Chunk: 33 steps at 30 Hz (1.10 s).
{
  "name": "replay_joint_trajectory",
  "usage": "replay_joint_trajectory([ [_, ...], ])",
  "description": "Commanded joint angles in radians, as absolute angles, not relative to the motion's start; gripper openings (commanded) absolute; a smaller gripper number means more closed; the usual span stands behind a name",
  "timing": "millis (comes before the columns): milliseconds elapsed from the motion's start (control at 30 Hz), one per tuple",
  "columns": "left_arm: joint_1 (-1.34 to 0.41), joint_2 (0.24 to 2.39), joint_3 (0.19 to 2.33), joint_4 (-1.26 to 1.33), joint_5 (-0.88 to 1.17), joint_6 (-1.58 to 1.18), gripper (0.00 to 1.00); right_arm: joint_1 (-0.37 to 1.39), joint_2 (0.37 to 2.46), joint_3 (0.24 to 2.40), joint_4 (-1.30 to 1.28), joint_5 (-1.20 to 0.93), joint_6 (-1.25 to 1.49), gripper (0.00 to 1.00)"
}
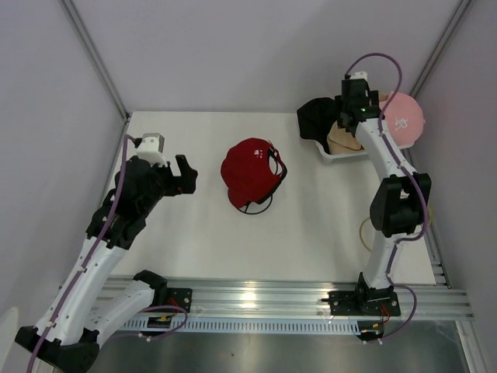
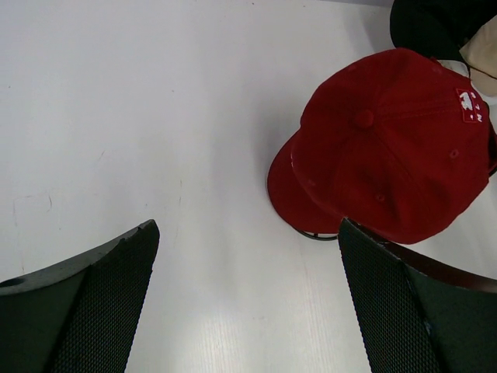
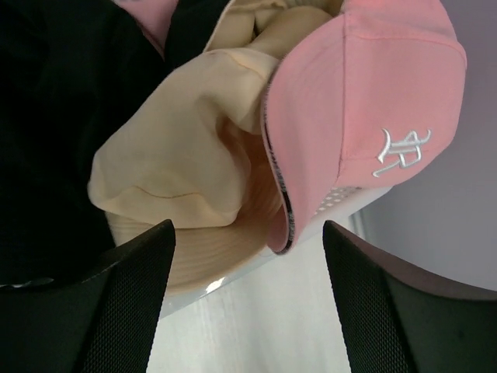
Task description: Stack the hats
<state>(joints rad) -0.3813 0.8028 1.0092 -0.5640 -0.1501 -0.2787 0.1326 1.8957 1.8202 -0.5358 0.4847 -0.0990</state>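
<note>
A red baseball cap (image 1: 250, 172) (image 2: 388, 140) lies alone mid-table. My left gripper (image 1: 185, 175) (image 2: 248, 227) hovers to its left, open and holding nothing; the cap sits just beyond its right finger. At the back right, a pink cap (image 1: 404, 120) (image 3: 365, 101), a tan bucket hat (image 1: 342, 138) (image 3: 186, 148) and a black hat (image 1: 317, 120) (image 3: 46, 116) are piled in a white basket (image 1: 338, 155) (image 3: 210, 289). My right gripper (image 1: 353, 115) (image 3: 248, 229) is over this pile, open. The pink cap's brim edge and the tan brim show between its fingers, ungripped.
The pink cap leans over the basket's right side, near the right wall. The black hat (image 2: 435, 23) hangs over the basket's left edge. A pale cable loop (image 1: 363, 233) lies on the table beside the right arm. Grey walls close in the table at the back and sides.
</note>
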Motion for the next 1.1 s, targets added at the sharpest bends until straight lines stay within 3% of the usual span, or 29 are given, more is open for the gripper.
replay_joint_trajectory([
  [0,-0.365,0.801,1.008,-0.531,-0.173,-0.249,0.99,0.158,2.005,1.943,-0.592,0.696,-0.282,0.79],
  [233,-0.348,0.822,0.999,-0.538,-0.176,-0.250,1.00,0.147,2.098,2.017,-0.647,0.810,-0.304,0.72],
  [467,-0.328,0.831,0.999,-0.537,-0.170,-0.250,1.00,0.123,2.063,1.948,-0.605,0.790,-0.278,0.55],
  [567,-0.327,0.833,0.997,-0.538,-0.170,-0.249,0.99,0.107,2.071,1.940,-0.583,0.792,-0.302,0.41],
  [667,-0.319,0.830,0.999,-0.538,-0.173,-0.249,1.00,0.091,2.091,1.947,-0.583,0.796,-0.310,0.34],
  [767,-0.302,0.822,1.002,-0.540,-0.173,-0.250,1.00,0.086,2.092,1.951,-0.575,0.808,-0.325,0.05],
  [800,-0.301,0.819,1.002,-0.540,-0.170,-0.250,1.00,0.092,2.094,1.960,-0.577,0.848,-0.336,0.00],
  [1067,-0.298,0.790,0.997,-0.534,-0.132,-0.253,0.99,0.236,1.982,2.117,-0.528,1.031,-0.673,0.00],
])
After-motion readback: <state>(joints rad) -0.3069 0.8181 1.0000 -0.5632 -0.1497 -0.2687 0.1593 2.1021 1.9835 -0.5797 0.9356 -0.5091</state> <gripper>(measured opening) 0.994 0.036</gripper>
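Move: The pink hat's middle is about 12 cm to the right of the right gripper, level with it in reach and some 6 cm below; the brim's near edge is closer. The tan hat lies almost under the gripper, about 3 cm to its left and 9 cm down, and the black hat some 14 cm to the left at similar depth. From the left gripper the pink hat is roughly 68 cm to the right, 24 cm ahead and 12 cm lower. Lower the open right gripper about 4 cm beside the pink hat, then sweep it some 7 cm right towards the brim while closing, rolling its left side down and tipping the fingers further down. Pinch the brim's edge, then raise it about 4 cm from the low point, easing slightly back left and still rolling. ##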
